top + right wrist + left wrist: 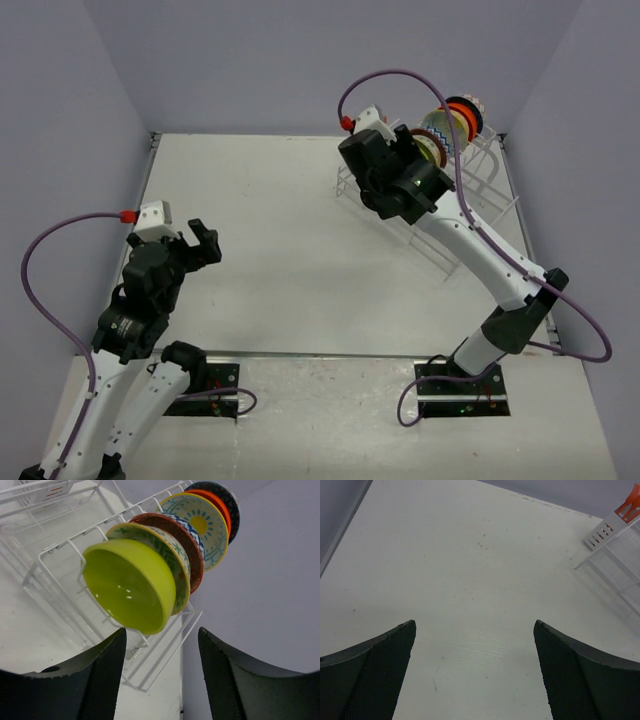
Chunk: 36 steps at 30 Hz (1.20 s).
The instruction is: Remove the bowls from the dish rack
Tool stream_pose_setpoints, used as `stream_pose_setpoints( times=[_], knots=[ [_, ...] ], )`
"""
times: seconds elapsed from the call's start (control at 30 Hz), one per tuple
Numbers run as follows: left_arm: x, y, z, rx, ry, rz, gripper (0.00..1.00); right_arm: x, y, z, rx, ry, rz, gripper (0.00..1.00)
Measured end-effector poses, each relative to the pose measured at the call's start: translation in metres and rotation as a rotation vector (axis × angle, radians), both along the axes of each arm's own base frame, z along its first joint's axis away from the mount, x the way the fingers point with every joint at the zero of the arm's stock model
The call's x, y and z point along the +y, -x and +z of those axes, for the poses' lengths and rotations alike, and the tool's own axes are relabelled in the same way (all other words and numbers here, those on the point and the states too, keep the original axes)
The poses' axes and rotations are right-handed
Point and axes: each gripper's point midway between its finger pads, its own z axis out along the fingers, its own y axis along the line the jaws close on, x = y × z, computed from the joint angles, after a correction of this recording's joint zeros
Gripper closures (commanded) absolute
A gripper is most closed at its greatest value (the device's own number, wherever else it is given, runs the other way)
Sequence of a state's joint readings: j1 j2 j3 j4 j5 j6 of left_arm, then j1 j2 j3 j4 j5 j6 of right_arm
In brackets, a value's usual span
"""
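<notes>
Several bowls stand on edge in a row in the white wire dish rack (50,580) at the back right of the table (280,250). Nearest my right wrist camera is the lime green bowl (125,590). Behind it come a leaf-patterned white one (176,562), a red patterned one (194,547), a yellow-centred one (200,525), an orange one (220,502) and a dark one (232,507). My right gripper (162,645) is open just short of the green bowl's lower rim, with nothing between its fingers. My left gripper (475,630) is open over bare table at the left.
The rack (480,190) reaches along the table's right side toward the right arm's base. Its small utensil basket (602,532) holds orange utensils (630,505). Lilac walls close in the table at the back and on both sides.
</notes>
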State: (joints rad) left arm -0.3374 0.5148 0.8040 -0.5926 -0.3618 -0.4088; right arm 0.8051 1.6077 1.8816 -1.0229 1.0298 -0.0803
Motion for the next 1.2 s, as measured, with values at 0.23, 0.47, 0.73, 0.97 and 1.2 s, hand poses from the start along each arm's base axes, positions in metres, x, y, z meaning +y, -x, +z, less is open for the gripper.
stream_pose_setpoints(
  times=[0.23,0.47,0.73,0.97,1.2],
  knots=[
    [-0.002,0.000,0.000,0.000,0.000,-0.008,0.00,0.005,-0.016,-0.002,-0.029,0.088,0.024,0.42],
    [-0.003,0.000,0.000,0.000,0.001,-0.014,0.00,-0.002,-0.030,-0.007,-0.041,0.118,0.008,0.50],
    [-0.005,0.001,0.000,-0.002,0.002,-0.021,0.00,-0.012,-0.039,-0.030,-0.015,0.173,-0.016,0.63],
    [-0.005,0.001,0.001,-0.004,0.003,-0.024,0.00,-0.017,-0.042,-0.026,-0.063,0.195,-0.064,0.80],
    [-0.007,0.002,0.001,-0.004,0.005,-0.035,0.00,-0.027,-0.038,-0.027,-0.088,0.232,-0.081,0.96]
  ],
)
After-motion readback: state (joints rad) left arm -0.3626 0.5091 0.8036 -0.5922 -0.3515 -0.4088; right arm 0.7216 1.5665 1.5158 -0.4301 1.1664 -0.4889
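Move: Ahead of the right hand, in the near end of the dish rack, stands the lime bowl, its middle about 5 cm forward, 2 cm right and 9 cm below. Behind it in the row come the leaf-patterned bowl, some 2 cm farther out and 3 cm farther right, then the red-brown bowl, 4 cm out and 5 cm right of the lime one. From the idle left hand the lime bowl lies roughly 17 cm forward and 46 cm right, at about its height. Reaching about 4 cm forward to the lime bowl, the right hand then sinks nearly 3 cm and eases about 3 cm to its right, rolling its left side some 15 degrees farther down. The half-open fingers close nearly shut on the bowl's upper rim, one finger inside the mouth and the other outside, and pinch it. ##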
